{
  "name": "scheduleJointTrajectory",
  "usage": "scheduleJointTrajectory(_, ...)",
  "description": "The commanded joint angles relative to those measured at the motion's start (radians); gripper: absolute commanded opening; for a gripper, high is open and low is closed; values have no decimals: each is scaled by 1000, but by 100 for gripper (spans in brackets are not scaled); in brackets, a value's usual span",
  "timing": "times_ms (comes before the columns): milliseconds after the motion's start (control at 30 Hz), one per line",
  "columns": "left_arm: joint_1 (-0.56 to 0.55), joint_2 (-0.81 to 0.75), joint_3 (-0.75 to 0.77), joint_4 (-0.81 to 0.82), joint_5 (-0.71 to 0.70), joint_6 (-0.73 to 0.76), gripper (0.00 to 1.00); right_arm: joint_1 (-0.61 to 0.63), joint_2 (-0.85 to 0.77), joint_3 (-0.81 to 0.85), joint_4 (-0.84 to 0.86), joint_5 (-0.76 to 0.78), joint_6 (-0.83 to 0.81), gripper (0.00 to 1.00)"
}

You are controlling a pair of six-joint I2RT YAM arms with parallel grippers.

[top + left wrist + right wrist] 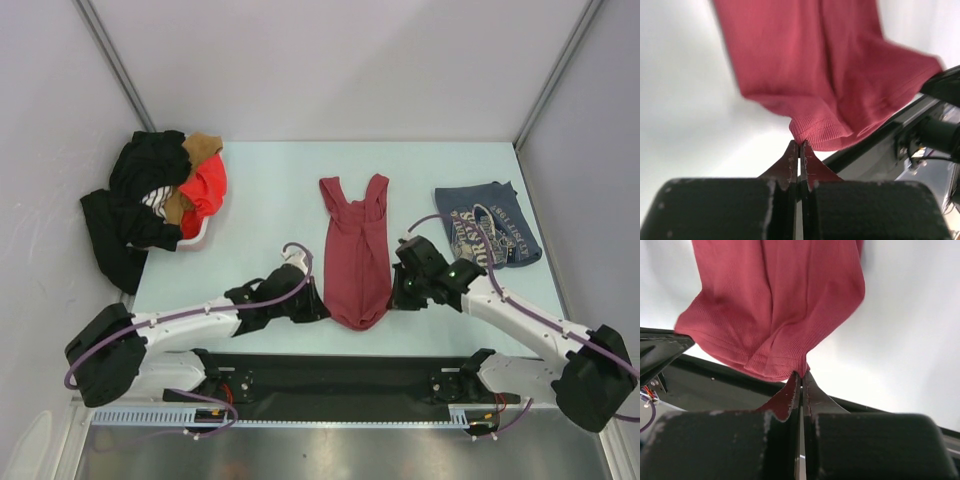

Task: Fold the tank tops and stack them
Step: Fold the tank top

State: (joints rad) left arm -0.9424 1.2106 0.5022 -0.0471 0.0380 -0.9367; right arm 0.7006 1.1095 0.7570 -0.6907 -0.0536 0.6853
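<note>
The maroon tank top (355, 250) lies lengthwise in the middle of the table (270, 190), straps pointing away from me. My left gripper (322, 308) is shut on the left corner of its near hem, and the pinched ribbed hem (817, 135) bunches at the fingertips of that gripper (800, 144). On the right corner of the same hem my right gripper (395, 298) is shut, and the red cloth (780, 315) hangs from the tips of that gripper (801, 374). The blue-grey tank top (488, 225), with its pale print, lies flat at the right.
A heap of black clothes (140, 200) with an orange-red garment (207, 187) sits at the back left, partly over the table's edge. A black strip (340, 370) runs along the near edge between the arm bases. Grey walls stand on both sides.
</note>
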Motion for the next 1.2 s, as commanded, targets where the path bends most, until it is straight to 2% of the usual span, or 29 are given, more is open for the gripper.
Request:
scheduleJointTrajectory(0,65,10,105,-53,10,99,0,-30,59,94,13,35,-64,0)
scheduleJointTrajectory(200,165,75,200,-68,40,173,0,-113,177,189,55,18,-139,0)
scheduleJointTrajectory(500,235,210,350,-65,53,231,0,-237,319,356,103,-17,-190,0)
scheduleJointTrajectory(800,301,316,502,-106,49,283,0,-292,481,530,91,-35,-236,0)
scheduleJointTrajectory(1167,390,431,593,-82,102,314,0,-346,633,676,89,-58,-250,0)
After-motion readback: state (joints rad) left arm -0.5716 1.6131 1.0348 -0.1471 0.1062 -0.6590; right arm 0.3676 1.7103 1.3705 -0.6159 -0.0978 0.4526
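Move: The red tank top's neckline, where its hem is being taken, lies about 32 cm ahead of the left hand and 8 cm to its right, 5 cm lower; from the right hand it is some 30 cm ahead, 9 cm left and 8 cm down. The folded blue tank top sits roughly 25 cm ahead of the right hand and 25 cm to its right. The clothes basket stands about 30 cm ahead and 38 cm left of the left hand. Carry the hem forward with both grippers together, keeping the fingers shut on its two corners: about 20 cm out over the tank top's body towards the neckline, the right slightly farther than the left. Let both rise some 4 cm on the way, tilting the fingertips gently forward and keeping their spacing so that the hem stays spread between them. ##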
